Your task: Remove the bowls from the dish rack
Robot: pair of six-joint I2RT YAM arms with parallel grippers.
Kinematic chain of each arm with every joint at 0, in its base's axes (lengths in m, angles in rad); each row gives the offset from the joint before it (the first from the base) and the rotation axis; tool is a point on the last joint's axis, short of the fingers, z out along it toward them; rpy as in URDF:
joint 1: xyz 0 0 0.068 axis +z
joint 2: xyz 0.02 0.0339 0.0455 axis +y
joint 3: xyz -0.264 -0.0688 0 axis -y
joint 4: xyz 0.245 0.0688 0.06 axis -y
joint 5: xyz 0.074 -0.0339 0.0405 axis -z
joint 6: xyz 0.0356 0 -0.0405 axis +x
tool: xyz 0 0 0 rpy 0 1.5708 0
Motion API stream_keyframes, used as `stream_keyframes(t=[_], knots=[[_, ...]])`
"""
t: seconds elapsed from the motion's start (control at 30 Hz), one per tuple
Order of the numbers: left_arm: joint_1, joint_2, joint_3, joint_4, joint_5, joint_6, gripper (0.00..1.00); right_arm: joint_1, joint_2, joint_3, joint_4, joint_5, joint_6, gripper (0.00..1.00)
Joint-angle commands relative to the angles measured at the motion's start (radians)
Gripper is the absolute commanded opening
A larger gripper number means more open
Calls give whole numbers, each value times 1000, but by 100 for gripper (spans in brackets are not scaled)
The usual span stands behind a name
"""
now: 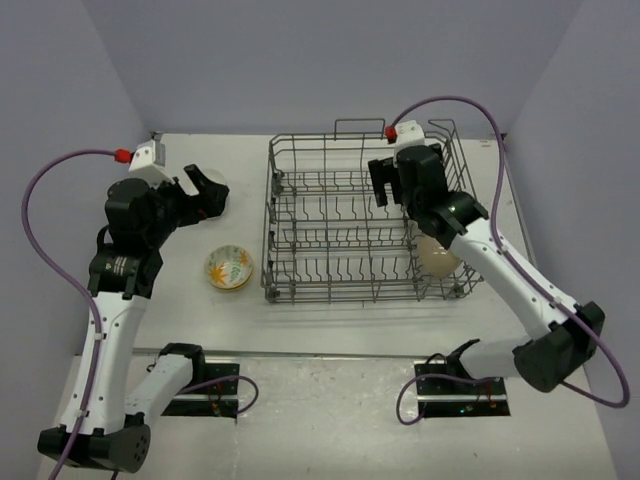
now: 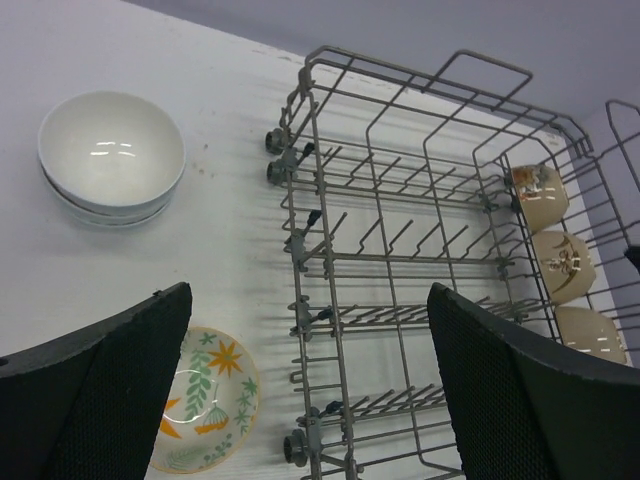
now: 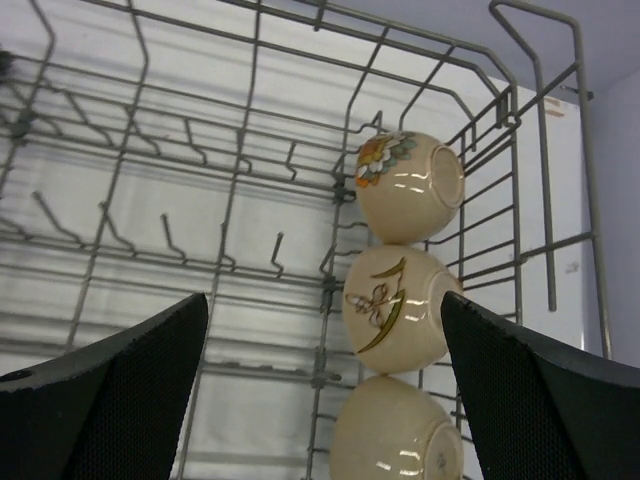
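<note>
The dish rack stands in the middle of the table. Along its right side three beige bowls lie on their sides in a row: one with a flower, one with a leaf sprig, one plain. My right gripper hangs open above them, empty, the sprig bowl between its fingers' lines but untouched. Left of the rack, white bowls sit stacked on the table, and a yellow floral bowl sits nearer. My left gripper is open and empty above the table, by the white bowls.
The rack's left and middle rows hold only upright tines. Its raised handle loops stand at the far end and right side. Purple cables arc off both arms. Grey walls close in the table on three sides.
</note>
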Motion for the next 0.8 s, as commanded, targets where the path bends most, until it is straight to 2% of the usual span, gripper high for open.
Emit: stream_keyframes(t=[0.0,0.1,0.23,0.4,0.53,0.77], knots=[[-13,18,39,2,137,113,100,-57,127,113,-7,99,-79,99],[-42,50,36,8,180,115,100,-112,234,188,-4,66,-163,99],[-59,-3,-57,31,65,124,100,-131,431,303,-13,95,-304,99],[-61,-28,-191,105,-39,130,100,-132,529,386,-12,128,-341,99],[-62,-31,-217,107,-56,133,100,-140,630,435,-12,226,-389,99],[-95,-111,-247,87,-199,136,100,-177,701,408,-2,234,-389,99]])
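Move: The far beige bowl in the rack lies about 16 cm ahead of the right hand, 8 cm to its right and some 22 cm below. At much the same height, the middle beige bowl is roughly 8 cm ahead and 9 cm right of this hand, and the near beige bowl about level with it and 9 cm right. From the left hand, the far beige bowl is some 23 cm ahead, 45 cm right and 27 cm below. Open right hand reaches forward 14 cm, down 11, rolling left-side-down towards the far beige bowl; left sinks. ##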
